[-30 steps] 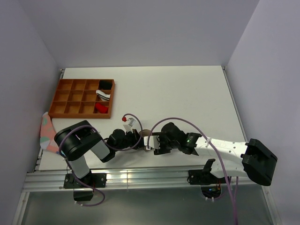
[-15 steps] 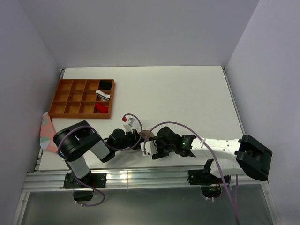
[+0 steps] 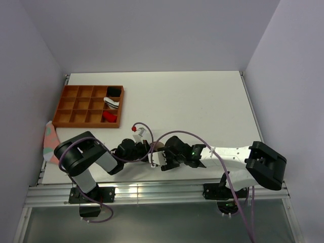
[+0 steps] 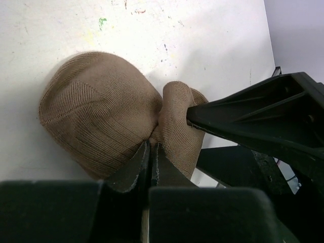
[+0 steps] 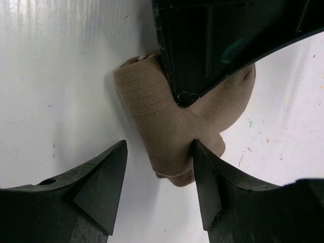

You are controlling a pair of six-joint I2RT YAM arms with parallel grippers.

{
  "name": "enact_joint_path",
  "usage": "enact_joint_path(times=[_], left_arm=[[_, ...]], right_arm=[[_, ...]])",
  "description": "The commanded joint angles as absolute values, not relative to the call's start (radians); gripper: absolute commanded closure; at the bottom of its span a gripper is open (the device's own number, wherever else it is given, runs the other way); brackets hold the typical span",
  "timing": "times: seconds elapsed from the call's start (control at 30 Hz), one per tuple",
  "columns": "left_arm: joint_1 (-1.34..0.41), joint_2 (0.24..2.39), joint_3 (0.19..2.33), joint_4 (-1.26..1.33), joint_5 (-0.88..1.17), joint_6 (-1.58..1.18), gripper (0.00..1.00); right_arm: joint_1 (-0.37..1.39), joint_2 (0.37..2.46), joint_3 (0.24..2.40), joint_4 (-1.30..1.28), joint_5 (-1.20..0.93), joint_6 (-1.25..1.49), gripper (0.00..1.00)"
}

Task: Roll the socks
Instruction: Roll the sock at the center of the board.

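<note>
A tan-brown sock point(image 4: 96, 121) lies bunched on the white table near the front edge, one end curled into a thick roll point(image 5: 162, 121). My left gripper point(image 4: 151, 146) is shut on a fold in the sock's middle. My right gripper point(image 5: 159, 143) is open and straddles the end of the roll. Its right finger point(image 5: 207, 172) touches the fabric and its left finger point(image 5: 109, 172) stands clear of it. In the top view the two grippers meet at the sock point(image 3: 158, 146), left gripper point(image 3: 146, 149) against right gripper point(image 3: 155, 158). No striped cuff shows.
A brown compartment tray point(image 3: 71, 109) stands at the back left, holding a black bundle, a black-and-white bundle and a red bundle point(image 3: 109, 117). A pink and green sock point(image 3: 50, 142) hangs over the table's left edge. The front rail runs just in front of both arms.
My right gripper has slid left along the front edge until its fingers straddle the sock's rolled end. The left gripper has kept its pinch and its place.
</note>
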State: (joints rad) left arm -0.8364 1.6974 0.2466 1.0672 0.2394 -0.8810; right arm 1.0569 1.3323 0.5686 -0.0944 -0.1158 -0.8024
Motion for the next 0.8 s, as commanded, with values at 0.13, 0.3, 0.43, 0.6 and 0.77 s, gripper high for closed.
enact_joint_path(times=[0.13, 0.3, 0.43, 0.6, 0.77], left_arm=[[-0.842, 1.729, 0.221, 0.882, 0.301, -0.827, 1.00], [-0.842, 1.741, 0.242, 0.884, 0.327, -0.824, 1.00], [-0.842, 1.752, 0.259, 0.876, 0.337, -0.821, 1.00], [-0.842, 1.721, 0.261, 0.865, 0.316, -0.824, 1.00], [-0.842, 1.655, 0.282, 0.798, 0.258, -0.821, 1.00]], right_arm=[[1.066, 1.387, 0.647, -0.081, -0.123, -0.810, 0.45], [1.068, 1.410, 0.670, -0.113, -0.144, -0.810, 0.49], [1.069, 1.433, 0.690, -0.146, -0.153, -0.825, 0.47], [1.071, 1.479, 0.739, -0.219, -0.178, -0.810, 0.49], [1.072, 1.506, 0.775, -0.293, -0.193, -0.796, 0.68]])
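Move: The right hand, half open, straddles the rolled part of the brown sock, whose middle lies about 3 cm to its left, 1 cm ahead and 1 cm lower. The left fingertips, shut on the sock, are roughly 3 cm left and 2 cm ahead of the right hand; the flat foot part spreads some 4 cm ahead, 3 cm left and 2 cm down. From the left hand, the rolled part lies about 2 cm right and 1 cm back, 1 cm lower. The right hand creeps about 1 cm left towards the left fingertips, edging slightly forward and down while its wrist tips some 5 degrees steeper. Its fingers close from nearly two thirds open to about a third, most of it at the very end, pinching the rolled part from front and back; the left hand stays all but still and keeps its shut grip on the sock beside them. ##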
